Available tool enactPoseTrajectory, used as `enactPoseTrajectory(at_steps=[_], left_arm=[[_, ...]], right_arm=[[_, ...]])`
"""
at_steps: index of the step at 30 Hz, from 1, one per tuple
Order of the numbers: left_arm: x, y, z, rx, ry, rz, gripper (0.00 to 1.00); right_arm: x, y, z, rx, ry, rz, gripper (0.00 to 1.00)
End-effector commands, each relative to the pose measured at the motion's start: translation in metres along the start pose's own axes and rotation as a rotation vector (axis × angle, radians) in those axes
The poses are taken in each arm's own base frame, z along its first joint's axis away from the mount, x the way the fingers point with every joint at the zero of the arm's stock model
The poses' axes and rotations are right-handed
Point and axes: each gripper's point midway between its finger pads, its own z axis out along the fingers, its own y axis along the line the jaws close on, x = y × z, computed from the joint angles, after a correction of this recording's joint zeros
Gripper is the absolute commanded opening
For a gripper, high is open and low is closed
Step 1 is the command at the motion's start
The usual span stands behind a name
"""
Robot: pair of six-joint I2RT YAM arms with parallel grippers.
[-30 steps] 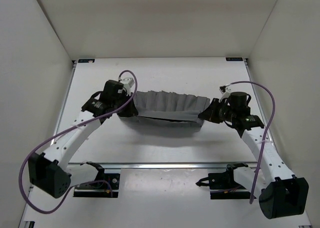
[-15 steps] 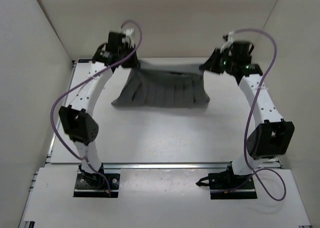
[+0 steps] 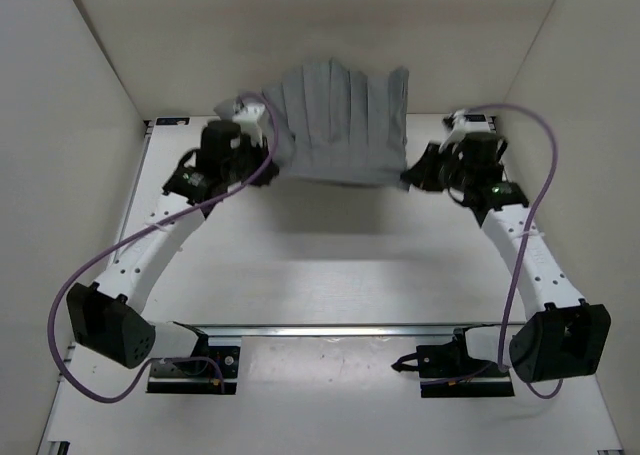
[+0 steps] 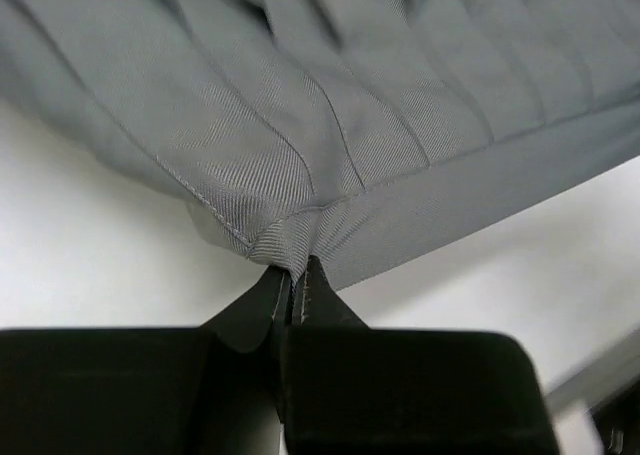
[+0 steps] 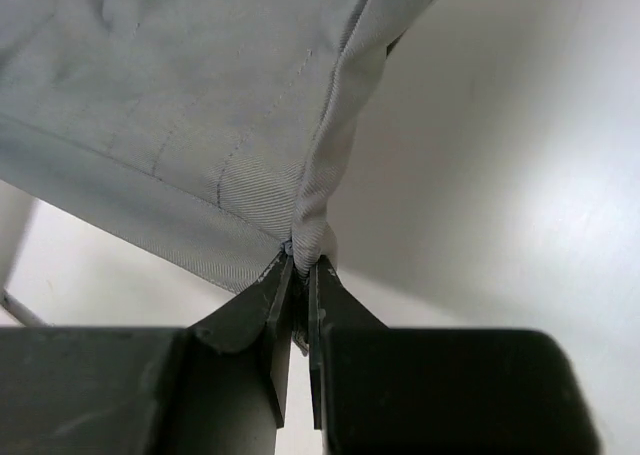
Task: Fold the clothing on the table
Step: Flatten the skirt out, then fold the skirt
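Observation:
The grey pleated clothing (image 3: 340,120) hangs in the air over the far half of the table (image 3: 330,265), spread between both arms, its free edge flung up toward the back wall. My left gripper (image 3: 268,153) is shut on the garment's left corner; in the left wrist view the fingertips (image 4: 297,275) pinch a fold of the clothing (image 4: 330,125). My right gripper (image 3: 410,175) is shut on the right corner; in the right wrist view its tips (image 5: 300,265) clamp a bunched hem of the clothing (image 5: 190,105).
White walls close in the table on the left, back and right. A metal rail (image 3: 330,328) runs across the near edge by the arm bases. Purple cables (image 3: 530,190) loop off both arms.
Both arms have swung back from the far edge toward the middle, still gripping. The clothing, which hung down toward the table half a second ago, has flipped up and away toward the back wall.

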Motion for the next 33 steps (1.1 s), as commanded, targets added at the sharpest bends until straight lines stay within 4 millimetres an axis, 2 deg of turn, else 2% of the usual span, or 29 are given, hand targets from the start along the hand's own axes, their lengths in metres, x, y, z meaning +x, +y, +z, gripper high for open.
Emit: enactPoseTrajectory(at_steps=[1, 2, 4, 5, 6, 7, 9, 11, 13, 15, 17, 18, 19, 20, 22, 24, 25, 27, 28, 29, 30, 31, 32, 33], left_arm=[[0.105, 0.044, -0.013, -0.172, 0.197, -0.025, 0.0], [0.118, 0.033, -0.024, -0.147, 0.216, -0.032, 0.0], [0.172, 0.026, -0.042, -0.141, 0.332, -0.052, 0.0], [0.18, 0.012, -0.055, -0.099, 0.348, -0.072, 0.0], [0.198, 0.004, -0.069, -0.073, 0.385, -0.099, 0.0], [0.212, 0.003, -0.073, -0.067, 0.414, -0.123, 0.0], [0.218, -0.003, -0.092, -0.036, 0.417, -0.171, 0.0], [0.225, -0.001, -0.099, -0.034, 0.443, -0.189, 0.0], [0.233, 0.003, -0.099, -0.044, 0.48, -0.198, 0.0], [0.242, 0.007, -0.092, -0.053, 0.508, -0.204, 0.0], [0.244, 0.019, -0.076, -0.08, 0.516, -0.233, 0.0], [0.242, 0.026, -0.071, -0.092, 0.509, -0.248, 0.0], [0.238, 0.025, -0.06, -0.072, 0.506, -0.258, 0.0], [0.229, 0.031, -0.053, -0.082, 0.48, -0.266, 0.0], [0.221, 0.039, -0.027, -0.071, 0.482, -0.298, 0.03], [0.2, 0.045, -0.005, -0.083, 0.446, -0.29, 0.05], [0.205, 0.052, 0.007, -0.103, 0.468, -0.293, 0.06], [0.189, 0.058, 0.025, -0.102, 0.462, -0.291, 0.18], [0.194, 0.067, 0.034, -0.125, 0.483, -0.308, 0.21], [0.186, 0.069, 0.041, -0.121, 0.472, -0.311, 0.34], [0.182, 0.072, 0.05, -0.114, 0.472, -0.323, 0.48], [0.188, 0.081, 0.056, -0.144, 0.493, -0.342, 0.58], [0.182, 0.085, 0.062, -0.139, 0.488, -0.342, 0.71], [0.178, 0.087, 0.069, -0.134, 0.483, -0.353, 0.87]], right_arm=[[0.092, -0.058, -0.011, 0.263, 0.136, 0.012, 0.0], [0.102, -0.045, -0.019, 0.226, 0.143, 0.01, 0.0], [0.16, -0.032, -0.03, 0.207, 0.251, 0.082, 0.0], [0.168, -0.02, -0.04, 0.185, 0.257, 0.08, 0.0], [0.183, -0.008, -0.05, 0.165, 0.275, 0.081, 0.0], [0.196, 0.004, -0.054, 0.146, 0.297, 0.096, 0.0], [0.21, 0.022, -0.07, 0.101, 0.313, 0.117, 0.0], [0.218, 0.023, -0.073, 0.097, 0.328, 0.158, 0.01], [0.224, 0.01, -0.068, 0.105, 0.355, 0.196, 0.0], [0.224, 0.004, -0.058, 0.083, 0.38, 0.207, 0.0], [0.219, -0.008, -0.044, 0.105, 0.37, 0.207, 0.0], [0.214, -0.015, -0.039, 0.117, 0.355, 0.2, 0.01], [0.215, -0.021, -0.031, 0.122, 0.362, 0.206, 0.0], [0.21, -0.028, -0.027, 0.136, 0.339, 0.214, 0.0], [0.209, -0.035, -0.015, 0.112, 0.351, 0.262, 0.0], [0.203, -0.045, -0.004, 0.118, 0.334, 0.281, 0.0], [0.204, -0.05, 0.002, 0.113, 0.335, 0.285, 0.0], [0.187, -0.056, 0.013, 0.115, 0.3, 0.277, 0.0], [0.186, -0.058, 0.019, 0.107, 0.3, 0.278, 0.03], [0.171, -0.059, 0.025, 0.107, 0.264, 0.268, 0.06], [0.162, -0.062, 0.032, 0.097, 0.251, 0.267, 0.15], [0.163, -0.063, 0.037, 0.087, 0.266, 0.266, 0.22], [0.153, -0.07, 0.045, 0.097, 0.248, 0.271, 0.37], [0.14, -0.07, 0.049, 0.084, 0.224, 0.267, 0.56]])
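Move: Each hand already pinches a corner of the skirt, whose middle hangs in the air some 11 cm ahead at about hand height, about 13 cm to the left hand's right and 13 cm to the right hand's left. The table patch it is taken to lies about 13 cm back and 24 cm below, some 12 cm right of the left hand and 15 cm left of the right. The table's near edge is some 30 cm back of both. Back and down together in one quick swing of about 18 cm each way, both hands draw the still-pinched skirt towards the table; then, after a small lift, they ease forward again and lower, tipping some 30 degrees further down. Over the table the left fingers open wide and let go of their corner, the right ones opening partway just after. ##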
